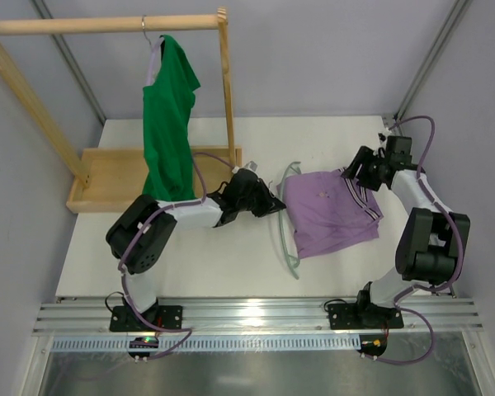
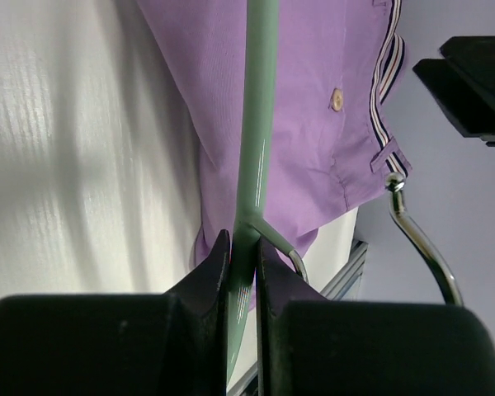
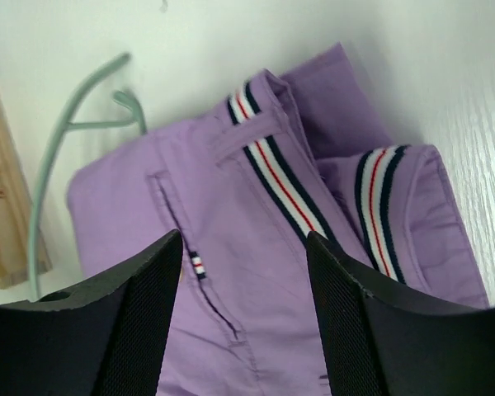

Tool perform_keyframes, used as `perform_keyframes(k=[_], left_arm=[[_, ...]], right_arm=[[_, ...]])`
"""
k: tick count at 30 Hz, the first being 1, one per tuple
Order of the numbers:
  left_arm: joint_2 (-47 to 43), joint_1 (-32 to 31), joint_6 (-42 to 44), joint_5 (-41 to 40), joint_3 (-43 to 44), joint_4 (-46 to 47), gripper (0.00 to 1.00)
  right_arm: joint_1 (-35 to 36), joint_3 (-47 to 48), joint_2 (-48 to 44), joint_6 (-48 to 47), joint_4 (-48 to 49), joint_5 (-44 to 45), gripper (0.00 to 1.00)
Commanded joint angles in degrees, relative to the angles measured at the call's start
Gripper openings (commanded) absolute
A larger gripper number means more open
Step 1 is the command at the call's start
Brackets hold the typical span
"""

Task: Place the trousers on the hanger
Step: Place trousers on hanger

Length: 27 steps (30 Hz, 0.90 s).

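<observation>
The lilac trousers [image 1: 330,213] lie folded on the white table, right of centre, striped waistband [image 3: 280,186] toward my right arm. The pale mint hanger [image 1: 282,239] lies along their left edge, its right part hidden by the fabric. My left gripper [image 1: 274,206] is shut on the hanger's thin bar [image 2: 258,124] near the neck, with the trousers [image 2: 313,99] just beyond and the hanger's metal hook [image 2: 421,239] to the right. My right gripper [image 3: 243,239] hangs open just above the trousers [image 3: 256,289], holding nothing; its fingers [image 1: 352,175] are at the waistband corner.
A wooden clothes rack [image 1: 107,25] stands at the back left on a wooden base [image 1: 115,177]. A bright green top [image 1: 169,124] hangs from it, right behind my left arm. The table's near edge [image 1: 256,299] runs along the metal rail.
</observation>
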Motion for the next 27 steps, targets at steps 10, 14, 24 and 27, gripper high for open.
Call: perform_keyframes(k=[10, 14, 24, 27], left_arm=[[3.43, 2.33, 3.7, -3.94, -1.51, -15.5, 0.0], [4.31, 2.68, 2.82, -3.59, -1.16, -15.24, 0.0], [3.52, 2.68, 1.5, -4.38, -2.83, -15.24, 0.01], [2.99, 2.68, 1.68, -4.55, -3.44, -14.71, 0.0]], right_arm=[[-2.09, -9.27, -3.28, 0.38, -8.62, 12.08, 0.61], [-2.96, -13.67, -5.84, 3.11, -5.64, 11.9, 0.34], [-8.59, -22.37, -16.82, 7.24, -3.35, 16.39, 0.04], [-9.03, -22.55, -19.02, 6.98, -4.31, 17.44, 0.04]])
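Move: The near end of the trousers' waistband lies about 11 cm back, 7 cm to the right and 8 cm below the right hand. From that hand, the waistband's far end is about 2 cm ahead, 1 cm left and 8 cm below, and the middle of the hanger is roughly 11 cm back, 19 cm left and 5 cm lower. For the left hand, the same near end is about 27 cm right, 2 cm back and 5 cm below. With its fingers open, the right hand draws back about 9 cm along the striped waistband and sinks some 7 to 8 cm, veering right and tipping its fingers farther down, then shuts them at the waistband's near end, pinching the cloth at the belt loop. Already shut, it carries on a few centimetres back and right and starts to lift about 1 cm, having turned clockwise some 20 degrees in all, while the left hand stays put and keeps its grip on the hanger. ##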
